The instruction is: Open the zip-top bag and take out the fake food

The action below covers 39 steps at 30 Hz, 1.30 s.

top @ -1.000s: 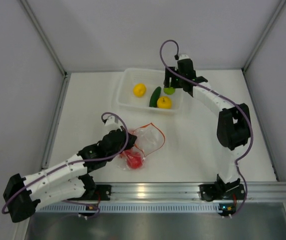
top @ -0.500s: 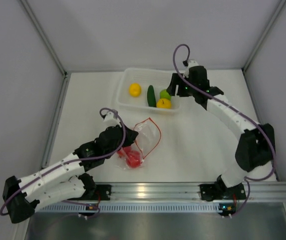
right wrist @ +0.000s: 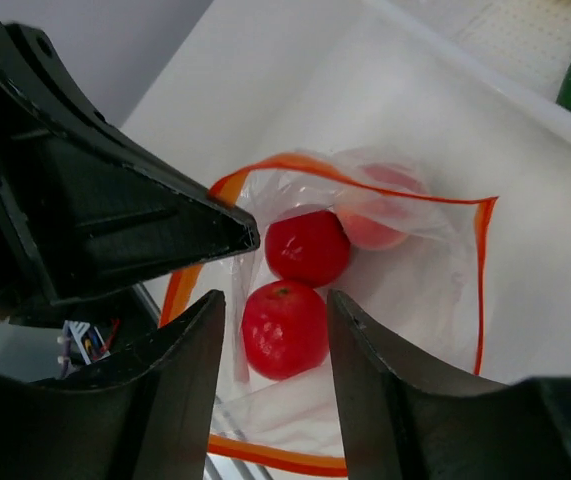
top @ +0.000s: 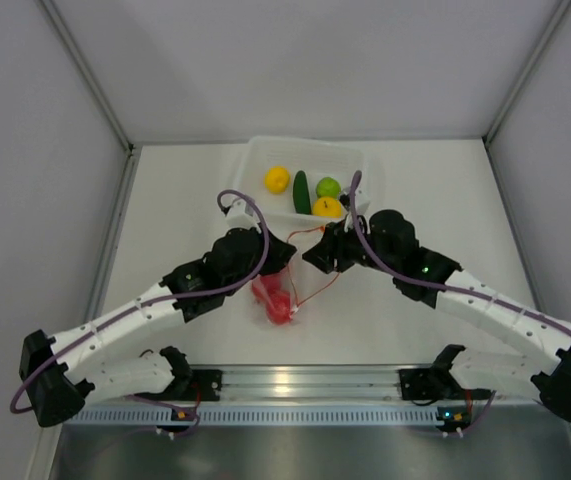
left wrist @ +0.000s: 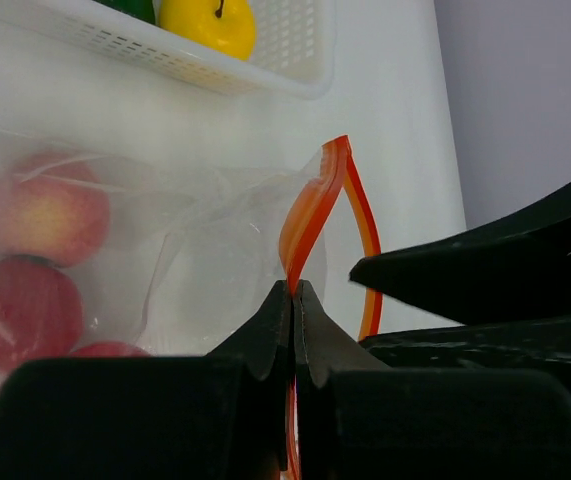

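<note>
The zip-top bag (top: pixel 287 285) hangs in front of the basket with its mouth held open. My left gripper (left wrist: pixel 293 290) is shut on the orange-red zip strip (left wrist: pixel 310 215) and holds that edge up. In the right wrist view, two red fruits (right wrist: pixel 285 328) and a pink one (right wrist: pixel 377 230) of the fake food lie inside the bag. My right gripper (right wrist: pixel 277 310) hangs open just over the bag's mouth, its fingers up by the rim, well away from the red fruits. Its fingers (left wrist: pixel 485 270) show close beside the strip in the left wrist view.
A translucent white basket (top: pixel 255 165) stands behind the bag. It holds two yellow fruits (top: pixel 277 179), a dark green cucumber (top: pixel 301 191) and a light-green fruit (top: pixel 328 187). White walls close the table on three sides.
My right arm has swung from the basket over to the bag's mouth, and its jaws have narrowed. My left gripper has lifted the zip strip toward the basket.
</note>
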Tool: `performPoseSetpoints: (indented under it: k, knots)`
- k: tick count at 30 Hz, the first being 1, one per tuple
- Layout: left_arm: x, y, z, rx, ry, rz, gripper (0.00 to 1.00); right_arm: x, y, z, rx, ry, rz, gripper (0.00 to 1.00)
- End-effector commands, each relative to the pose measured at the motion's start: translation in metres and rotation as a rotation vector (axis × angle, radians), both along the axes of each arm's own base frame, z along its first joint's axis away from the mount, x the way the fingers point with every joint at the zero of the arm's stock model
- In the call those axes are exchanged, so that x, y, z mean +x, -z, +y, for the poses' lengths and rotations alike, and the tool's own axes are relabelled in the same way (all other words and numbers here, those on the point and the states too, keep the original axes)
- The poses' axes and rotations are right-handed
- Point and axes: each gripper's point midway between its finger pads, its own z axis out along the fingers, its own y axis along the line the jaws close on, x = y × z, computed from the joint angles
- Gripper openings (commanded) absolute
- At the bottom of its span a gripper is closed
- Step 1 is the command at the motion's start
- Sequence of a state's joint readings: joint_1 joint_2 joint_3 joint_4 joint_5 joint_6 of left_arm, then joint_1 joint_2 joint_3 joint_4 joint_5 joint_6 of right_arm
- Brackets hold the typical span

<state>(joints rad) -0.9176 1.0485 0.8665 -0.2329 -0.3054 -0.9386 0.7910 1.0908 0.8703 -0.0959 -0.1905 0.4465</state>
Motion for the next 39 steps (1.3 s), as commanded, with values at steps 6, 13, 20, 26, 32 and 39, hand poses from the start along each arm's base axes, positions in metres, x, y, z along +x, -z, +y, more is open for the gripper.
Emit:
performPoseSetpoints:
  k: [6,13,20,26,32,39]
  knots:
    - [-0.006,-0.070,-0.030,-0.208,0.081,-0.087,0.00,0.022,0.011,-0.014,-0.021,0.233,-0.023,0.35]
    - [-0.013,-0.075,-0.052,-0.267,0.134,-0.079,0.00,0.029,0.022,-0.016,-0.077,0.290,-0.015,0.31]
    - [-0.011,-0.075,-0.047,-0.273,0.100,-0.091,0.00,0.039,0.069,-0.055,-0.295,0.448,0.002,0.31]
    - [-0.010,-0.061,-0.033,-0.254,0.051,-0.092,0.00,0.044,0.078,-0.102,-0.436,0.590,-0.046,0.30]
    - [-0.009,-0.046,-0.024,-0.227,0.024,-0.087,0.00,0.051,0.069,-0.171,-0.689,0.796,-0.126,0.28]
    - [-0.011,-0.033,-0.030,-0.202,0.048,-0.063,0.00,0.048,0.025,-0.216,-0.821,0.903,-0.183,0.26]
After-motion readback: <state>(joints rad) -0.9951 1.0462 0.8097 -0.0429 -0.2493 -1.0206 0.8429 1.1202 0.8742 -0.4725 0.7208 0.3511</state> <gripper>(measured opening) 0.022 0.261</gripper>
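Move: The zip-top bag's open mouth is already around the right fingertips, its middle about 3 cm below them and 1 cm left. The nearer red apple in the bag is about 7 cm back, 8 cm left and 15 cm below; the second is level, 11 cm left. The yellow apple in the tray is 24 cm ahead, 5 cm right and lower. From the left gripper, which holds the rim, the mouth is 5 cm right and 3 below. Keep the left gripper shut on the orange rim and shift it about 4 cm right, slightly up and back. Lower the right gripper within the mouth while easing forward, then sweep it right, some 15 cm in all, swinging its fingers clockwise from leftward to straight ahead and narrowing them to about a quarter open, so that they draw the rim away from the left gripper. ##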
